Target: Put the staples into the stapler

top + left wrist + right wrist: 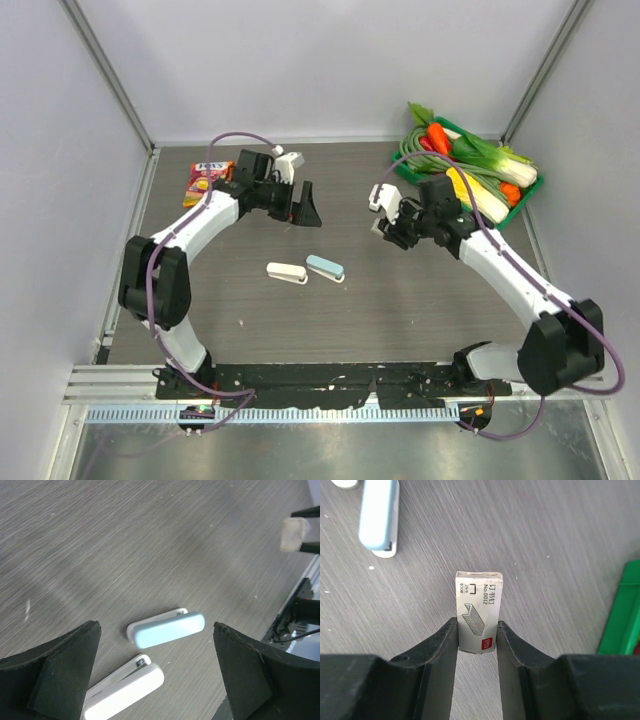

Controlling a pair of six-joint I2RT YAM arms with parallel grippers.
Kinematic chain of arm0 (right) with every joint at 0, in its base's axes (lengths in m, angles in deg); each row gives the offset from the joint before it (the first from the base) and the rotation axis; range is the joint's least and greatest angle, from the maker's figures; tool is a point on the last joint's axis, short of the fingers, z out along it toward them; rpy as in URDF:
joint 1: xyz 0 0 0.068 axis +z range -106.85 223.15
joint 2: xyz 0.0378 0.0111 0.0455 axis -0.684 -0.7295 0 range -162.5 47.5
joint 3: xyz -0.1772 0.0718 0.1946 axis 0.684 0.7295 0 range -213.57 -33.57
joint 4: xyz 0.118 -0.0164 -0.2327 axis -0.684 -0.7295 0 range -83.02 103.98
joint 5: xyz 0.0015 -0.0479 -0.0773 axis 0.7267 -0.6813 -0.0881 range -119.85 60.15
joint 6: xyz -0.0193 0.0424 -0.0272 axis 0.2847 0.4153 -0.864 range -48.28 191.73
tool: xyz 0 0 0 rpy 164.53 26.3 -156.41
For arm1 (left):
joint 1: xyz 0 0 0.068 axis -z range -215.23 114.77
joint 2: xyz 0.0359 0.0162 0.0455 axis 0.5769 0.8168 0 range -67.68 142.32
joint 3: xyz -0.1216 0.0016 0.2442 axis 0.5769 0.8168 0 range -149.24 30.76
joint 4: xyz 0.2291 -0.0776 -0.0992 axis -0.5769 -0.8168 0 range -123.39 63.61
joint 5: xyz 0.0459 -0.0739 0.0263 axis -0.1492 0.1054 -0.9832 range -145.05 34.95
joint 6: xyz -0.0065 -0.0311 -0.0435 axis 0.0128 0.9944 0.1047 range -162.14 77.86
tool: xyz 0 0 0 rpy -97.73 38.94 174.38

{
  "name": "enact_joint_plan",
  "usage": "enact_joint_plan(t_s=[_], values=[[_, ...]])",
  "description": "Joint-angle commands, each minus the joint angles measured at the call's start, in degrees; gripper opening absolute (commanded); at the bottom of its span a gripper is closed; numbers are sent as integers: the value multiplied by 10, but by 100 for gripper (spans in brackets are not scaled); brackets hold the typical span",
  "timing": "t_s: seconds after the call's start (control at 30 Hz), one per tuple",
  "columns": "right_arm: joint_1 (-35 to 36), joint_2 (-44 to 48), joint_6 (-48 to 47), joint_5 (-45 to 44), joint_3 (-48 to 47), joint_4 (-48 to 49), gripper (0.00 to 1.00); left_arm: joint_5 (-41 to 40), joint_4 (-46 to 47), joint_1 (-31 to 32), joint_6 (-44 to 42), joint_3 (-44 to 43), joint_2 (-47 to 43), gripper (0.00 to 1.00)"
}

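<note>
In the right wrist view, my right gripper (pixel 477 625) is shut on the staples (pixel 477 605), a small whitish box with a staple drawing and a red mark, held well above the table. The box's far end sticks out beyond the fingertips. The left wrist view catches the same box (pixel 292 534) at its upper right. Two closed staplers lie side by side mid-table: a light blue one (pixel 325 267) (pixel 167 629) (pixel 380 517) and a white one (pixel 287 272) (pixel 125 690). My left gripper (pixel 305 210) (pixel 155 626) hangs wide open over them, touching neither.
A green basket (pixel 530 192) of toy vegetables stands at the back right, its edge (pixel 620 610) close to my right gripper. A colourful snack packet (pixel 207 180) lies at the back left. Grey walls close three sides.
</note>
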Motion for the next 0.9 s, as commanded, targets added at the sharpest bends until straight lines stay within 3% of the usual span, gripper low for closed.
enact_joint_plan(t_s=[0.0, 0.47, 0.67, 0.87], values=[[3, 76, 25, 39, 16, 7, 39, 60, 35, 22, 58, -48, 29, 100], [7, 172, 41, 0, 110, 36, 39, 181, 170, 120, 271, -185, 199, 100], [7, 199, 42, -22, 141, 58, 39, 211, 229, 132, 327, -168, 235, 100], [6, 204, 42, -41, 160, 77, 39, 221, 239, 134, 339, -161, 246, 93]])
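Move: The staple box is already off the table, pinched in the right fingers. It lies about 19 cm to the right of the open left hand, some 3 cm nearer the base and level in height. On the table, 13 cm below that left hand, the blue stapler sits 5 cm right and 5 cm back, the white stapler 5 cm left and 7 cm back. From the right hand, the blue stapler is 14 cm left, 2 cm back and 13 cm down. The staple box, still pinched in the right fingers, rises about 4 cm, then sinks nearly as far while being drawn back some 5 cm and a little right. The left hand, wide open, sweeps about 17 cm right towards the box, easing slightly back at the end, its wrist turning some 30 degrees so the fingers swing clockwise and flatter, to point rightward. ##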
